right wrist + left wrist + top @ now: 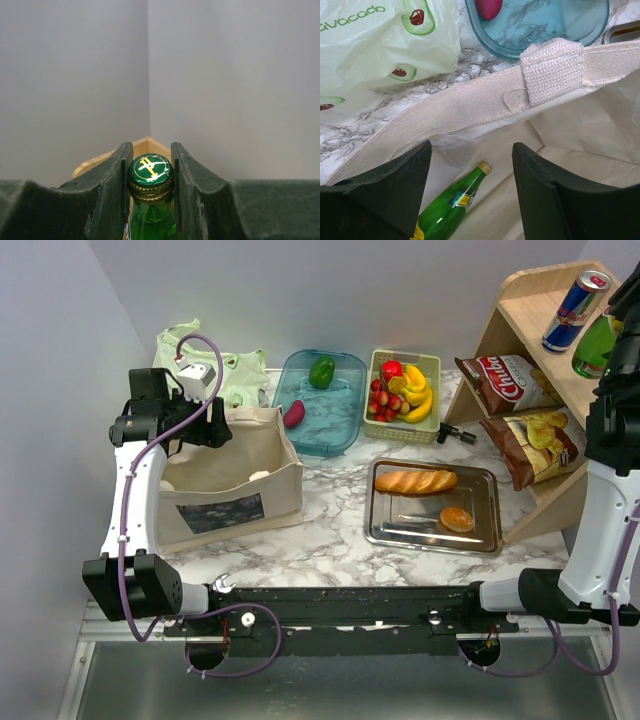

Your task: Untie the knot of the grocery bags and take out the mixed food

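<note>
The beige canvas tote stands open at the left. My left gripper hangs open over its mouth. In the left wrist view the open gripper frames a green bottle lying on the tote's floor, untouched. The tote's rim and handle patch cross just beyond. The pale green bag lies flat behind the tote; no knot shows on it. At the wooden shelf my right gripper is shut on the cap and neck of another green bottle.
A blue tray holds a green pepper and a magenta vegetable. A green basket has strawberries and bananas. Crisp bags and a drink can sit on the shelf. A metal tray carries a loaf and a bun.
</note>
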You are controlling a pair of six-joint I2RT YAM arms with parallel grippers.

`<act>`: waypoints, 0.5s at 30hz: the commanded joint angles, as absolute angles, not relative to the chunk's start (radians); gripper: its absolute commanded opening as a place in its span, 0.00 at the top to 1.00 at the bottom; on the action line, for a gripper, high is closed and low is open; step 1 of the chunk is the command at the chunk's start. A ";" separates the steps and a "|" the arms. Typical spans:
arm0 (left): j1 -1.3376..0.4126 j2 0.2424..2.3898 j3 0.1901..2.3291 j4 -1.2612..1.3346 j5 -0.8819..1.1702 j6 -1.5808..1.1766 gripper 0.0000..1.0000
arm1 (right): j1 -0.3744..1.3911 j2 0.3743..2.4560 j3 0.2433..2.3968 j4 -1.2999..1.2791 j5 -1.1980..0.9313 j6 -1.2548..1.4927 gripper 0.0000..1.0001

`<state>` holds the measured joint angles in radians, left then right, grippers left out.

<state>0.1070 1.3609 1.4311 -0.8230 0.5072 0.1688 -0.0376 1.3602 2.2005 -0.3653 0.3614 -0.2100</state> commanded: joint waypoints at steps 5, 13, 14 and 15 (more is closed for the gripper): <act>0.095 1.376 1.473 -0.795 0.539 0.116 0.34 | -0.075 1.465 2.323 -0.156 0.425 -0.220 0.99; 0.095 1.359 1.474 -0.776 0.541 0.097 0.34 | -0.121 1.529 2.322 -0.072 0.473 -0.281 0.99; 0.095 1.361 1.473 -0.775 0.543 0.094 0.34 | -0.130 1.534 2.321 -0.067 0.478 -0.286 0.99; 0.095 1.362 1.476 -0.773 0.546 0.093 0.34 | -0.137 1.538 2.319 -0.062 0.482 -0.288 0.99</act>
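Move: I still hold the green bottle by its neck in my right hand, high above the wooden shelf. The free spot on the shelf top lies about 9 cm ahead, 7 cm to the right and 26 cm below. The energy drink can stands some 10 cm straight ahead, 20 cm down; the yellow chips bag is 9 cm ahead, 9 cm right and nearly 60 cm down. From my left hand that spot is about 5 cm ahead, 69 cm right and 14 cm above. My right hand carries the bottle forward over the shelf top, about 6 cm out and 4 to 5 cm to the right, towards the free spot on the can's right side. It rises a centimetre at first, then sinks a little as it picks up pace. The wrist turns some 10 degrees clockwise and the fingers keep their grip just under the cap. ##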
